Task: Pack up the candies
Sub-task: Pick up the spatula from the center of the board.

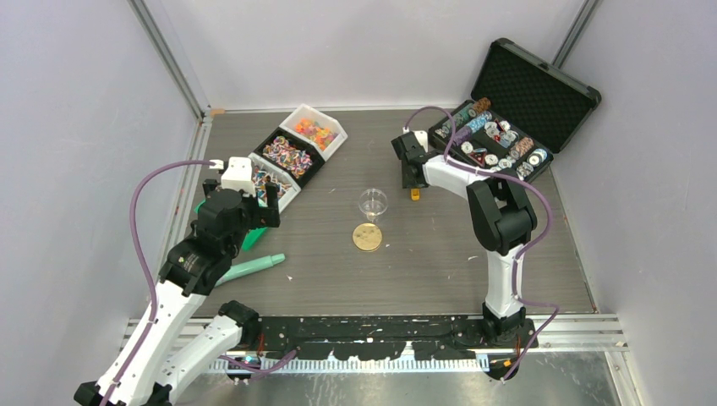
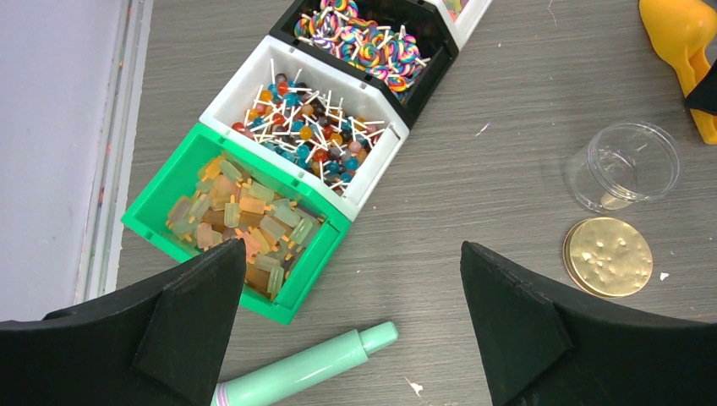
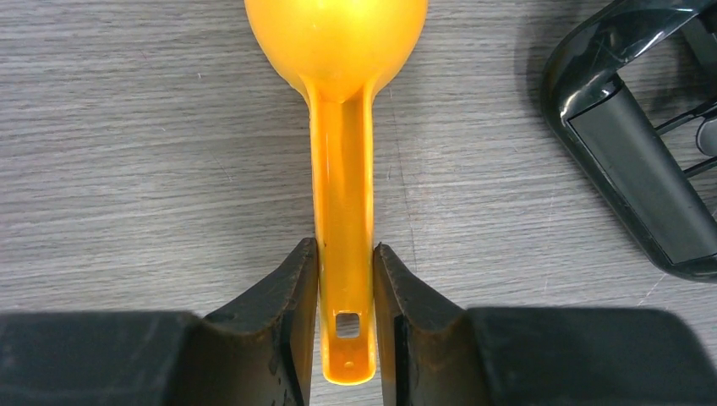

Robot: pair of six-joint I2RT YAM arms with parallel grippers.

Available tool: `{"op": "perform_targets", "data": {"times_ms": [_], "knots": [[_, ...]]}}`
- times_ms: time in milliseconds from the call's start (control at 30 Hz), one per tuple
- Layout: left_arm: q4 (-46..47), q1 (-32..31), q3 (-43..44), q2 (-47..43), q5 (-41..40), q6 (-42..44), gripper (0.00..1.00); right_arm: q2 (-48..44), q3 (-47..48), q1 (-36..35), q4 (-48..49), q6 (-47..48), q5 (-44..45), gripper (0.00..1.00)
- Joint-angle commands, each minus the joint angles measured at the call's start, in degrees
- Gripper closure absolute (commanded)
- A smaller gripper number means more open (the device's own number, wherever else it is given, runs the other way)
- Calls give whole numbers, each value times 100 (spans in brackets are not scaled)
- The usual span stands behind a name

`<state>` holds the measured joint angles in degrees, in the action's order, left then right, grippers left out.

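Note:
The candies fill a row of small bins at the left: orange-red ones [image 1: 314,131], striped swirls on sticks [image 2: 363,42], small round lollipops [image 2: 309,127] and pale golden ice-lolly shapes [image 2: 237,224] in a green bin [image 2: 161,211]. My left gripper [image 2: 353,254] hangs wide open above the table beside the green bin, holding nothing. The orange scoop [image 3: 342,169] lies flat on the table. My right gripper [image 3: 345,254] is shut on the end of its handle, one finger against each side. In the top view the right gripper [image 1: 412,179] is right of a clear cup [image 1: 372,203].
A flat gold disc [image 1: 367,237] lies just in front of the cup. A mint-green pen [image 2: 304,372] lies under my left gripper. An open black case [image 1: 541,93] of poker chips stands at the back right, its handle [image 3: 626,144] close to the scoop.

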<state>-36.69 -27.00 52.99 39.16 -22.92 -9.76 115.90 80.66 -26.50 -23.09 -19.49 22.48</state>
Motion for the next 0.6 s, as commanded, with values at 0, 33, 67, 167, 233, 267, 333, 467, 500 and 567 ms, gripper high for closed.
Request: {"op": "perform_targets", "data": {"times_ms": [0,33,67,167,233,267,333,467,500,567], "knots": [[267,-24,-23,26,-9,97,1,-451,-91,6,58,16,-33,86],[275,-24,-20,30,-6,105,1,-529,-122,6,39,7,-67,87],[276,-24,-24,36,-3,106,1,-612,-140,9,9,1,-123,88],[299,-23,-34,69,6,106,2,-882,-242,7,-91,-47,-259,89],[294,-24,-47,95,14,106,2,-1096,-340,12,-131,-93,-379,90],[297,-24,-44,102,20,106,2,-1217,-398,11,-152,-122,-436,91],[323,-24,-66,118,40,79,3,-1468,-492,12,-198,-187,-590,93],[492,-23,-142,103,115,-140,4,-2015,-714,9,-259,-362,-1052,96],[559,-19,-167,97,198,-252,5,-2178,-779,7,-265,-424,-1198,96],[666,-18,-164,103,420,-592,6,-2602,-940,6,-220,-561,-1564,98]]}}
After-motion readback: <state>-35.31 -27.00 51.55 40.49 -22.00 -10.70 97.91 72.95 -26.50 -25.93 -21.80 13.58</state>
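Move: The right fingers are already shut on the spatula's handle near its end, just above the board. The spatula's middle is about 4 cm ahead and 1 cm left of the hand. The clear jar stands some 10 cm to this hand's left and 4 cm back, with the gold lid 11 cm left and 12 cm back. The chip case's handle is roughly 11 cm right and 3 cm ahead. From the left hand, the spatula is about 23 cm ahead, 30 cm right and 24 cm below. Keeping its pinch on the spatula's handle, the right hand lifts the spatula off the board. It first draws back towards its base with hardly any rise, then climbs ever faster while still drawing back, about 7.5 cm up and 4 cm back in all. The wrist rolls some 10 degrees, left side rising. ##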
